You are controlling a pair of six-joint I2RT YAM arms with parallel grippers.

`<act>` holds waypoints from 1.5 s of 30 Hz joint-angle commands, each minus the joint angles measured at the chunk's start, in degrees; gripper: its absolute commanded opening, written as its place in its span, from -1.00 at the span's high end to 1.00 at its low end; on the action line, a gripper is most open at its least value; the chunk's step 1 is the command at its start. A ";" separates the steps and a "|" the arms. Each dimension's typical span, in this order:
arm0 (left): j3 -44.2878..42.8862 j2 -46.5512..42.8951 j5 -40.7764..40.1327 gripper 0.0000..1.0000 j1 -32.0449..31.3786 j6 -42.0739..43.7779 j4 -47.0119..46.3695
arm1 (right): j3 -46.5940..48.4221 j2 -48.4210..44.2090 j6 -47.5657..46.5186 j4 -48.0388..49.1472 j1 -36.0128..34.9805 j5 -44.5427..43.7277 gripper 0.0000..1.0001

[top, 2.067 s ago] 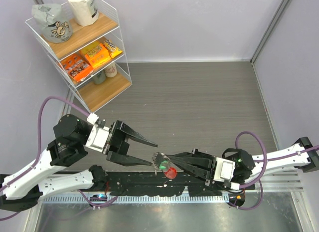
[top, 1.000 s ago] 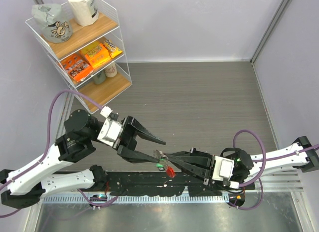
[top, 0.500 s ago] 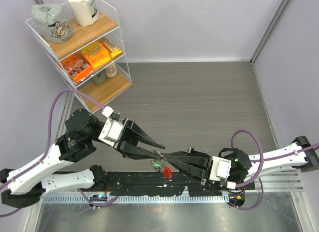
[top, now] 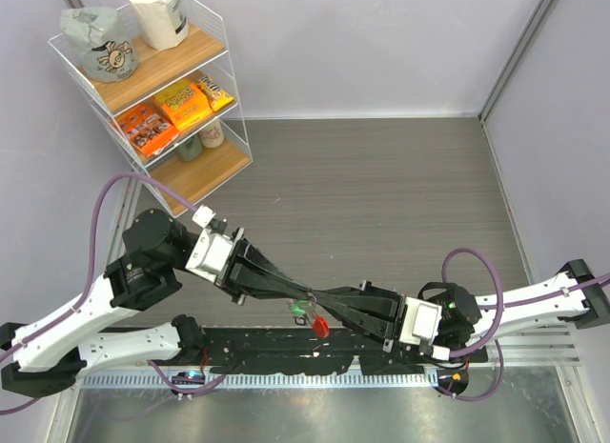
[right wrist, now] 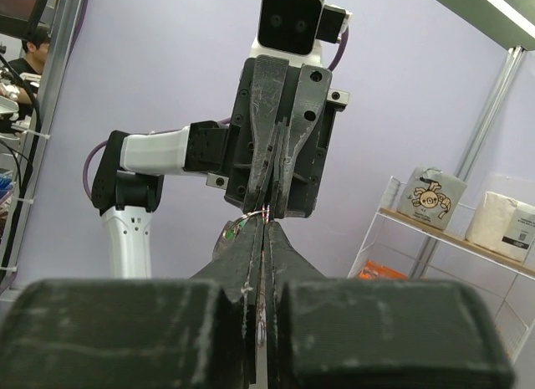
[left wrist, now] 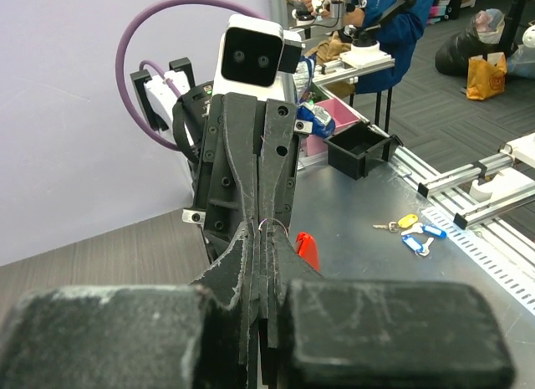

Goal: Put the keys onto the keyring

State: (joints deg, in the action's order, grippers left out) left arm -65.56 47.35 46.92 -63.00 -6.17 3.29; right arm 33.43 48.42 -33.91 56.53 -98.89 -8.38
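Observation:
The two grippers meet tip to tip above the table's near edge. My right gripper [top: 316,300] is shut on the keyring [right wrist: 251,214], whose thin silver wire arcs out beside its fingertips. My left gripper [top: 303,298] is shut too, pinching the same wire [left wrist: 276,222] from the opposite side. The keyring's red key [top: 319,326] hangs just below the tips, also seen in the left wrist view [left wrist: 308,249]. A green key [top: 301,310] dangles at the ring's left side [right wrist: 227,233]. How the key sits on the wire is hidden by the fingers.
A white wire shelf [top: 205,119] with snack packs and bags stands at the back left. The black base rail [top: 276,348] runs under the grippers. Loose keys with yellow and blue heads [left wrist: 411,230] and a black bin [left wrist: 359,146] lie beyond, on a metal surface.
My left gripper moved in to the ring and shut on its wire. The right gripper stayed shut and shifted slightly left with the keyring.

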 commanded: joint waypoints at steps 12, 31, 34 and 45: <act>-1.32 -1.47 -7.45 1.00 -0.28 0.37 0.76 | 2.08 -2.80 -0.54 1.21 -0.25 -2.25 0.71; -1.94 -2.18 -22.64 1.00 -0.19 0.90 6.73 | 15.15 -7.47 13.92 -36.81 -0.25 -22.62 0.32; -1.33 -3.05 -26.25 1.00 -0.19 0.81 7.17 | 21.31 -5.36 19.40 -45.70 -0.25 -24.23 0.32; 2.80 -7.45 -32.85 1.00 -0.19 1.78 5.59 | 26.24 -3.69 32.06 -52.31 -0.25 -29.06 0.31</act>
State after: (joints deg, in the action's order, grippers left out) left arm -63.66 41.60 17.12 -63.35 -5.37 12.69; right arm 56.69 44.47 -8.21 7.05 -98.89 -33.71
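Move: The keyring is at the two meeting sets of fingertips: about 1 cm to the right of the left hand, which already grips it, and about 1 cm to the left of the right hand, level with both. From the left hand, the red strap hangs some 6 cm below, 2 cm back and 2 cm right. The green tag is about 4 cm below, 2 cm back and 1 cm left of that hand. Forward about 7.5 cm goes the left hand, fingers kept shut on the keyring, swinging some 30 degrees counter-clockwise and sinking slightly. The right fingers open about a third and let the ring go. The right hand draws about 5 cm right while going forward, then comes partway back left, rolling with its fingertips dipping. ##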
